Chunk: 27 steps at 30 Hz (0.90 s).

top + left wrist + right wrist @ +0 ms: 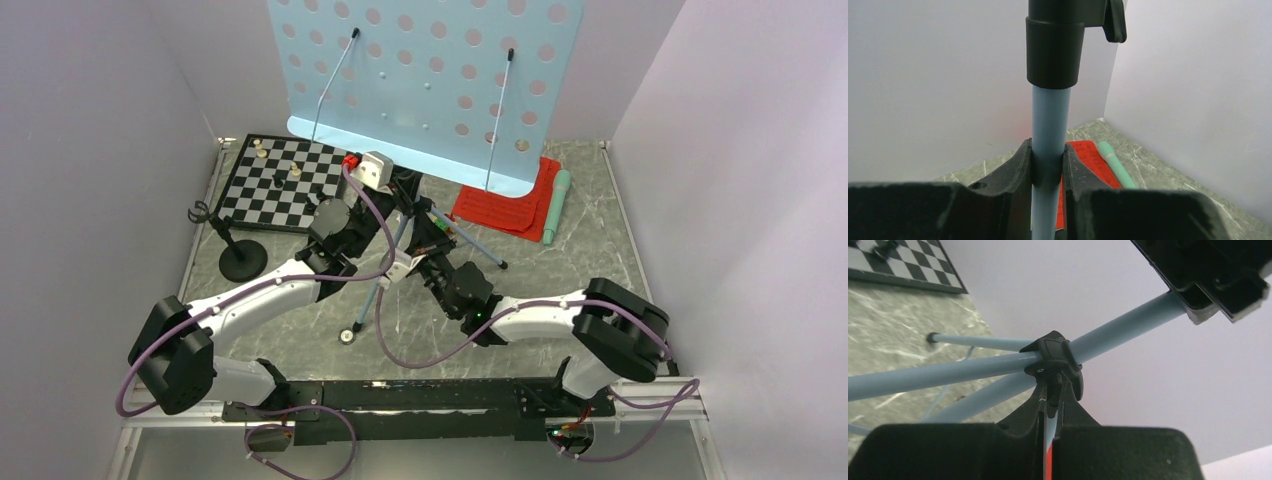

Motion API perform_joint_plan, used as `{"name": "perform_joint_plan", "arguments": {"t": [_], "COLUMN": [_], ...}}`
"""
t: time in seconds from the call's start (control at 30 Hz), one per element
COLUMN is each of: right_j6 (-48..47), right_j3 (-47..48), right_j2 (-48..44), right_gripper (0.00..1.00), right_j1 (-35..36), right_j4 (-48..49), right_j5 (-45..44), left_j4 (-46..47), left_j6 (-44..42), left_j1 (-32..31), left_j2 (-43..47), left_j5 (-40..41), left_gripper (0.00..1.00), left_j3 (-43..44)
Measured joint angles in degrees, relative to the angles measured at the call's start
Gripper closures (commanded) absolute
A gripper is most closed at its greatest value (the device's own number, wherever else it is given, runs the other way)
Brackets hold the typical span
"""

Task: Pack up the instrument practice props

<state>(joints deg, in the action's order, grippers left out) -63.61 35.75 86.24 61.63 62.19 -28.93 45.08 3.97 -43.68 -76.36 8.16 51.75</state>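
Note:
The light blue perforated music stand (430, 80) stands on its tripod in the middle of the table. My left gripper (1048, 165) is shut on its light blue pole (1050, 115), just under a black collar (1055, 45). My right gripper (1052, 402) is shut on a small black lever hanging from the tripod's black hub (1053, 360), where the legs meet. In the top view both grippers (400, 200) (432, 250) sit under the stand's desk. Red sheet-music pages (510, 205) lie at the back right with the mint-green microphone (556, 205) beside them. The black mic stand (242, 262) is upright at the left.
A black-and-white chessboard (285, 180) with a few pieces lies at the back left, next to the mic stand. Tripod legs (375, 295) spread over the marbled table top (560, 270). White walls enclose the left, back and right sides.

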Motion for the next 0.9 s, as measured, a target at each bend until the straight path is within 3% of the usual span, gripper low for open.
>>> {"name": "perform_joint_plan", "arguments": {"t": [0.27,0.3,0.4,0.47,0.53,0.73,0.9], "right_j6": [-13.22,-13.57,-12.04,-8.46,-3.87,15.63,36.50], "right_j3": [-1.09,-1.09,-0.59,-0.13,-0.11,2.51,6.05], "right_j2": [5.60,5.68,5.27,3.58,1.16,-11.02,-22.03], "right_gripper": [0.98,0.89,0.50,0.32,0.20,0.07,0.05], "right_j1": [1.22,1.27,1.46,1.77,1.95,2.27,2.82], "right_j4": [10.84,11.04,9.49,4.48,-1.81,-24.76,-43.34], "right_j5": [-2.10,-2.14,-2.89,-5.55,-7.91,-8.94,-2.43], "left_j4": [0.00,0.00,0.02,0.04,0.02,0.13,0.33], "left_j6": [0.15,0.13,0.13,0.13,0.13,0.13,0.09], "left_j1": [-0.02,-0.02,-0.02,-0.02,-0.02,-0.02,-0.02], "left_j2": [-0.02,-0.02,-0.02,-0.02,-0.02,-0.15,-0.52], "left_j5": [-0.37,-0.35,-0.35,-0.31,-0.26,-0.17,-0.13], "left_gripper": [1.00,1.00,1.00,1.00,1.00,1.00,1.00], "left_j3": [0.00,0.00,0.00,0.00,0.00,0.02,0.22]}}
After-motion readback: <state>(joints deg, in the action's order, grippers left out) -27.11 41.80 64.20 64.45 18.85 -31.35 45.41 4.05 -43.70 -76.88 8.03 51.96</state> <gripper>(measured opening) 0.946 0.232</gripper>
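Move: The right hand is already shut on the small knob of the tripod hub, right at its fingertips; the stand pole, where the left fingers grip it, is about 12 cm above, 3 cm ahead and 2 cm left. The toy car lies on the table some 9 cm ahead, 3 cm right and 23 cm down; the red sheets are about 18 cm ahead, 18 cm right and 25 cm below. From the left hand the knob sits roughly 11 cm below, 3 cm back and 2 cm right. Still pinching the hub knob, the right fingers give it a last turn of about 10 degrees counter-clockwise, seen from behind the hand, then open wide and let go. The hand slips right and down a couple of centimetres, then draws back about 5 cm and up away from the hub, its wrist rolling back the other way. The left hand keeps its hold on the pole. ##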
